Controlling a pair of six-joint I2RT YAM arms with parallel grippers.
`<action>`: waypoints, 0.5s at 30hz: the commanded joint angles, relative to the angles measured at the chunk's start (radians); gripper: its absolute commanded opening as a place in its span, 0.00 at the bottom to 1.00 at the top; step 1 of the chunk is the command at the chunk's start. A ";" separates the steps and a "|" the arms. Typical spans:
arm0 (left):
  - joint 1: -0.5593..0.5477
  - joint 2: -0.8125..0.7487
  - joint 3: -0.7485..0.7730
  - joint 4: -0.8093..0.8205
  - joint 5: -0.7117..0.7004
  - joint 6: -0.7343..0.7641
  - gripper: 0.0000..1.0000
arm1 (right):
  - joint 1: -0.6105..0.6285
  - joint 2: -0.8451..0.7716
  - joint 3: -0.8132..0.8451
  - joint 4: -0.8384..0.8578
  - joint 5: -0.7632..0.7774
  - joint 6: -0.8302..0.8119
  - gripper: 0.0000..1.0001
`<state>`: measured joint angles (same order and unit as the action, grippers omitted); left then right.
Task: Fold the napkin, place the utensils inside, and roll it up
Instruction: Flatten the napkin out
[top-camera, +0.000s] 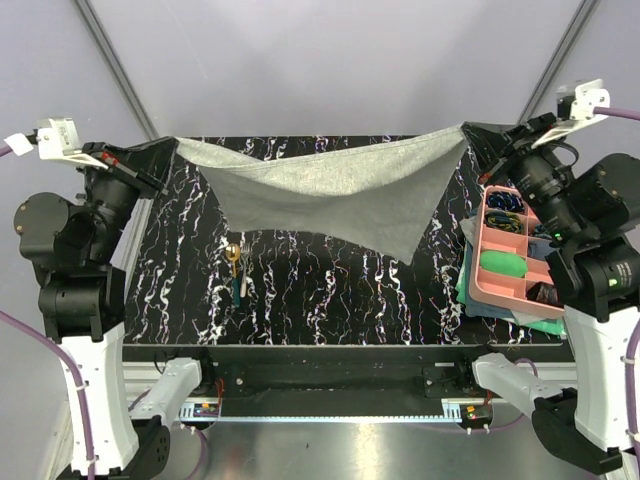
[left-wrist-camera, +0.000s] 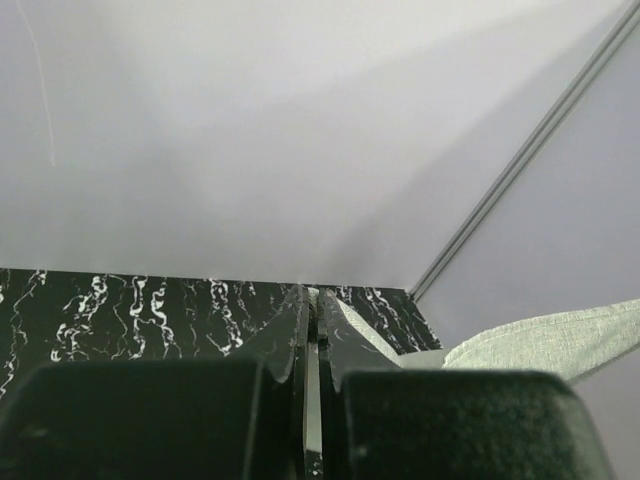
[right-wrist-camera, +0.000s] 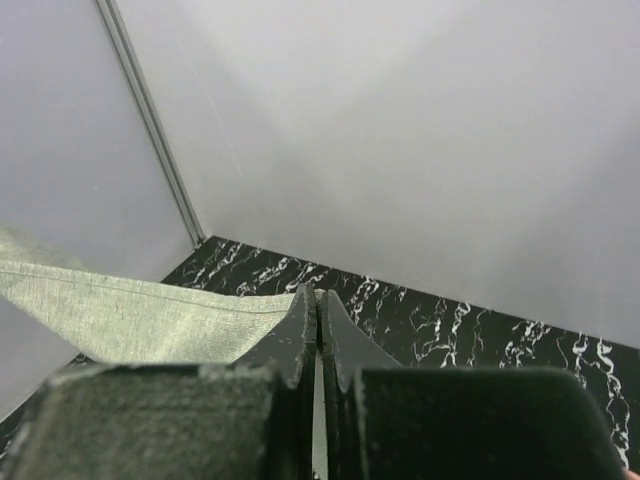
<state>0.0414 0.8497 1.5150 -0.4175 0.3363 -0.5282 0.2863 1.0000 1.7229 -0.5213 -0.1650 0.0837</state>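
Note:
The light grey-green napkin (top-camera: 330, 190) hangs stretched in the air above the far half of the black marble table, sagging in the middle with one corner drooping at the right. My left gripper (top-camera: 172, 143) is shut on its far left corner; the cloth shows at the right in the left wrist view (left-wrist-camera: 540, 340). My right gripper (top-camera: 468, 127) is shut on its far right corner; the cloth shows at the left in the right wrist view (right-wrist-camera: 130, 315). The gold spoon (top-camera: 232, 257) with a teal handle and the silvery fork with a pale handle lie side by side on the table, near left, below the napkin.
A pink compartment tray (top-camera: 488, 272) with small items stands at the right edge, under my right arm, on folded teal and green cloths (top-camera: 466, 290). The black marble table (top-camera: 330, 300) ends at a near edge by the arm bases.

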 joint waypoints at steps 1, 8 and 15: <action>0.000 0.027 0.092 0.031 0.046 -0.058 0.00 | 0.005 0.029 0.079 0.007 -0.002 0.010 0.00; 0.002 0.279 0.114 0.100 0.050 -0.076 0.00 | -0.036 0.254 0.081 0.092 0.160 -0.061 0.00; 0.000 0.777 0.200 0.184 0.056 -0.056 0.00 | -0.225 0.642 0.020 0.299 0.044 0.007 0.00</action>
<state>0.0414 1.3590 1.6749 -0.2813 0.3637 -0.5846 0.1337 1.4128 1.7710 -0.3317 -0.0746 0.0616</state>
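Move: The middle of the bare table lies about 15 cm ahead of my left hand and 23 cm to its right; from my right hand it is 15 cm ahead and 20 cm left, with the tabletop some 53 cm below both. Between my hands hangs the napkin, its middle about 20 cm lower. The utensils lie almost under my left hand, some 2 cm ahead; the pink bin stands about 25 cm right of my right hand and 4 cm ahead. I fling the napkin open: with both fingertip pairs still shut on its upper corners, I raise them a couple of centimetres, then sweep both hands fast forward towards the far side of the table, about 18 cm, and sink as I go. Both wrists tip down some 10 degrees, and my right hand also turns clockwise. ##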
